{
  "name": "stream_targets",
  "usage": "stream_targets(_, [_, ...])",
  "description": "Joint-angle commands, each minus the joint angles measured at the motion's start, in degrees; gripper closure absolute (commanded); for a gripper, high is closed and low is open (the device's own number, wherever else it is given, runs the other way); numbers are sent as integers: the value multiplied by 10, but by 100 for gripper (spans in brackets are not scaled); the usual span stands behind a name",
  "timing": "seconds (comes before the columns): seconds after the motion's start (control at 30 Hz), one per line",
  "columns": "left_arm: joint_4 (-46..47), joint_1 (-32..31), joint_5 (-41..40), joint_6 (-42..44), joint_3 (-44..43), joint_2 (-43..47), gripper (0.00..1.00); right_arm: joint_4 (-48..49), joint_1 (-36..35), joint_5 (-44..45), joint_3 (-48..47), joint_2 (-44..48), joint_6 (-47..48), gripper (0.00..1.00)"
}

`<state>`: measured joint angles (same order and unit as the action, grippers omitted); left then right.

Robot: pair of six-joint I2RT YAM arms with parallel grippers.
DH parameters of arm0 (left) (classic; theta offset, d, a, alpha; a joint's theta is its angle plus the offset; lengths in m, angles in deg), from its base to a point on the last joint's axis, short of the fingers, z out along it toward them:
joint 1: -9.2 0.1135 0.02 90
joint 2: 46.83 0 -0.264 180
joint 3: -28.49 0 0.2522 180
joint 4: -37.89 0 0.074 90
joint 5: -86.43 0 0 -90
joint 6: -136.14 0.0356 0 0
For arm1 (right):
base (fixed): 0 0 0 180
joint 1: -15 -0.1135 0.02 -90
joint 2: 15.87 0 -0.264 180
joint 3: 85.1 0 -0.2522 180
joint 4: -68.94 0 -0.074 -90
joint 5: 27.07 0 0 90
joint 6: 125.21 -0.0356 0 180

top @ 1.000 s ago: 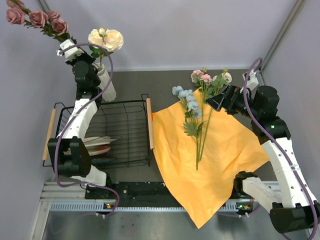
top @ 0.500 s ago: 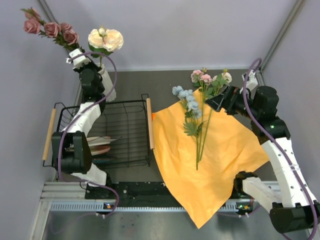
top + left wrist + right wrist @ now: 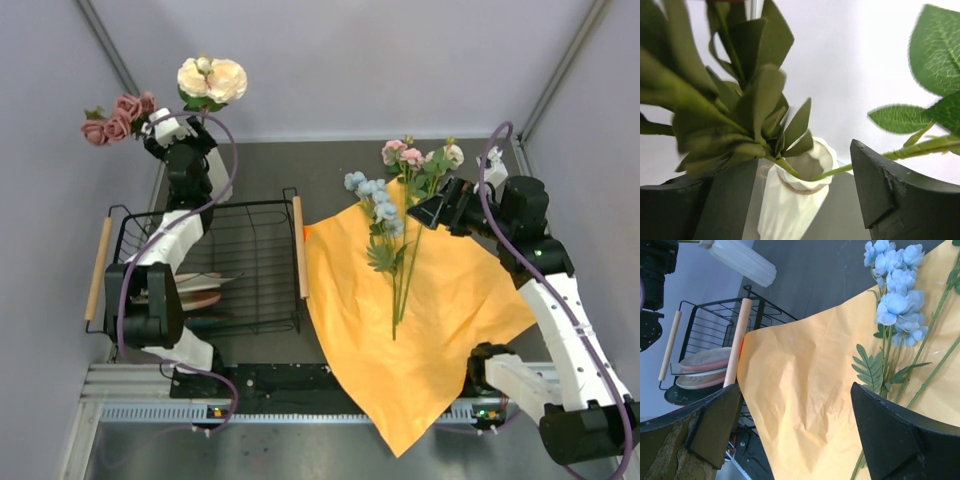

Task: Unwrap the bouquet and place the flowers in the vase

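Note:
The white ribbed vase (image 3: 790, 205) stands at the back left, mostly hidden behind my left arm in the top view. Two green stems enter its mouth: a cream rose (image 3: 211, 78) stands up, and a mauve rose spray (image 3: 112, 117) leans out to the left. My left gripper (image 3: 163, 128) is open just above the rim, its fingers (image 3: 885, 190) clear of the stems. The bouquet's orange wrap (image 3: 420, 320) lies spread flat. On it lie pale blue flowers (image 3: 375, 197) and pink roses (image 3: 408, 154) on long stems. My right gripper (image 3: 425, 208) hovers open over them, holding nothing.
A black wire dish rack (image 3: 240, 215) with wooden handles holds plates (image 3: 195, 290) between the vase and the orange wrap. Grey walls close in at the back and both sides. The wrap's near corner hangs over the table's front rail (image 3: 300, 385).
My left gripper carried the mauve roses down to the vase and opened; the spray now leans lower and left. The right gripper shifted slightly left.

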<state>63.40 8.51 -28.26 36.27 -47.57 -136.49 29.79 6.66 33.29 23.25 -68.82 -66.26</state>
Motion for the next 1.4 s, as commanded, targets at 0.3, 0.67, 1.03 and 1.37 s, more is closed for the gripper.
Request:
stream_targets(0.3, [-331,2,124,-63,-112,78,9,10,3,-27,20,0,-7,6])
stream_targets(0.67, [-495,2,112,-62,-174,85,22,0,3,-30,30,13,0,6])
stream_targets(1.03, [-618,39,290,-90,-266,29,11,0,3,-37,37,-7,6,6])
stream_targets(1.37, [-570,39,409,-143,-70,186,1,-1,3,-46,55,-34,16,7])
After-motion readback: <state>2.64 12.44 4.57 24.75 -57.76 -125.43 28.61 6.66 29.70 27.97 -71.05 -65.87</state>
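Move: The vase is just beyond my open left hand: its middle is about 2 cm ahead, 1 cm right and 20 cm below. The blue flowers, likely next, lie some 42 cm to this hand's right, 16 cm back and 31 cm down. The wire basket sits about 20 cm back of it, 2 cm left and 27 cm below. From my right hand the blue flowers' middle is roughly 7 cm ahead, straight in line and 28 cm below. I bring my left hand clear of the stems and vase mouth, opening the already parted fingers fully. It backs off and goes right with small dips, bobs forward and up, then draws back, right and down, ending about 8 cm back, 8 cm right and 7 cm lower. Meanwhile it tips down some 35 degrees and swings clockwise toward the blue flowers. My open right hand sinks about 5 cm. ##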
